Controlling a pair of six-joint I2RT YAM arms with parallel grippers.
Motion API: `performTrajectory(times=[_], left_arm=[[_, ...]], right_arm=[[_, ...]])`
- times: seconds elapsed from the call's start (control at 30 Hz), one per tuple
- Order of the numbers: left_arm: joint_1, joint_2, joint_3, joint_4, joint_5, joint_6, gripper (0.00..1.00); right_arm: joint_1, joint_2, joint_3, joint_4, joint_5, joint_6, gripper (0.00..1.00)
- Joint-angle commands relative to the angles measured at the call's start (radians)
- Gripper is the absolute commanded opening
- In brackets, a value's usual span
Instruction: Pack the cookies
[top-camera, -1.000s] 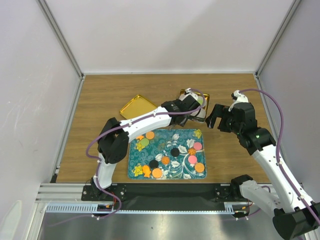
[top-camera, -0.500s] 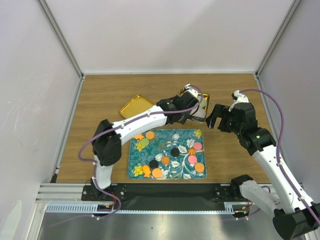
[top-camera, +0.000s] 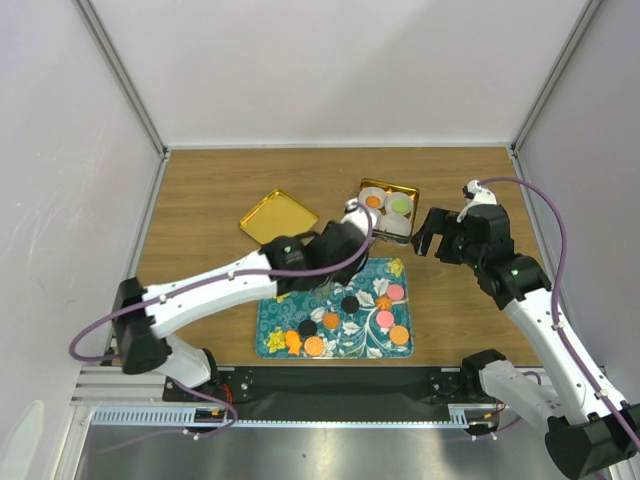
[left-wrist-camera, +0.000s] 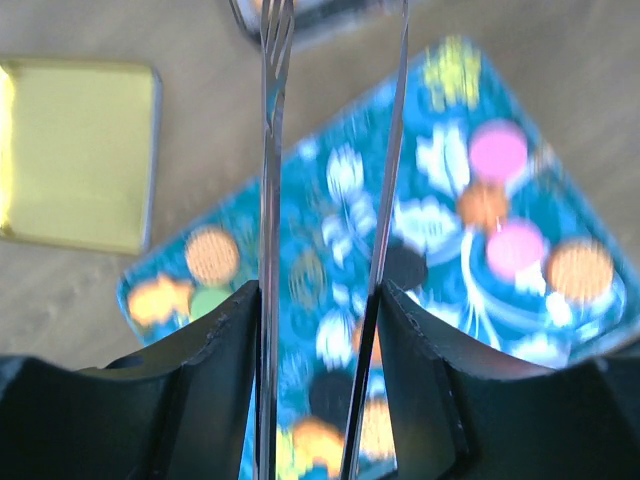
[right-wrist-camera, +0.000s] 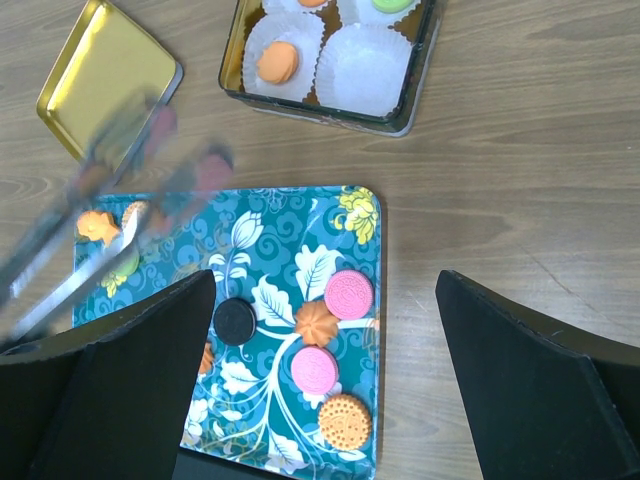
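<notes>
Several cookies lie on the teal flowered tray (top-camera: 264, 318): two black ones (top-camera: 349, 304), pink ones (right-wrist-camera: 349, 294) and orange ones (right-wrist-camera: 345, 421). The gold tin (top-camera: 411, 190) behind the tray holds white paper cups, two with an orange cookie (right-wrist-camera: 279, 62) each and one with a green cookie (top-camera: 400, 205). My left gripper (left-wrist-camera: 318, 290) hovers over the tray's far edge (top-camera: 338, 245), shut on metal tongs (left-wrist-camera: 268, 150) whose tips are apart with nothing between them. My right gripper (right-wrist-camera: 322, 275) hangs open and empty right of the tin (top-camera: 435, 235).
The tin's gold lid (top-camera: 277, 216) lies upside down on the wooden table, left of the tin and behind the tray's left corner. Grey walls close in the table on three sides.
My left arm has drawn back from the tin, carrying the tongs toward me to over the tray's far edge. The right arm has not moved.
</notes>
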Motion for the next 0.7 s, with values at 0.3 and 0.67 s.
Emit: performTrajectory(times=[0.3,0.67], left_arm=[[-0.241,-0.256,-0.302,-0.123,-0.016,-0.226,0.57],[-0.286,-0.208,-0.351,-0.111,-0.002,-0.257,0.59]], right_arm=[[-0.004,0.014,-0.027,0.060,-0.001,0.000,1.00],[-0.004,0.011,-0.024,0.052,-0.002,-0.001,1.00]])
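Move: The left hand has tongs in its grip, their tips reaching out ahead and down. The black cookie on the patterned tray lies about 19 cm below that hand, only 1 cm back and 1 cm right. The near swirl cookie sits roughly 5 cm back and 3 cm left, the other swirl cookie 1 cm back and 9 cm right, the cookie box 20 cm ahead and 9 cm right. From the right hand the black cookie is roughly 4 cm back, 14 cm left, 20 cm below. Still gripping the half-open, empty tongs and touching no cookie, the left hand pulls back from the cookie box, bringing the tong tips over the black cookie on the tray. It travels some 12 cm back, sinking about 7 cm and drifting 5 cm left, then slows to a gentle descent; the wrist tips the tongs about 10 degrees more steeply down. ##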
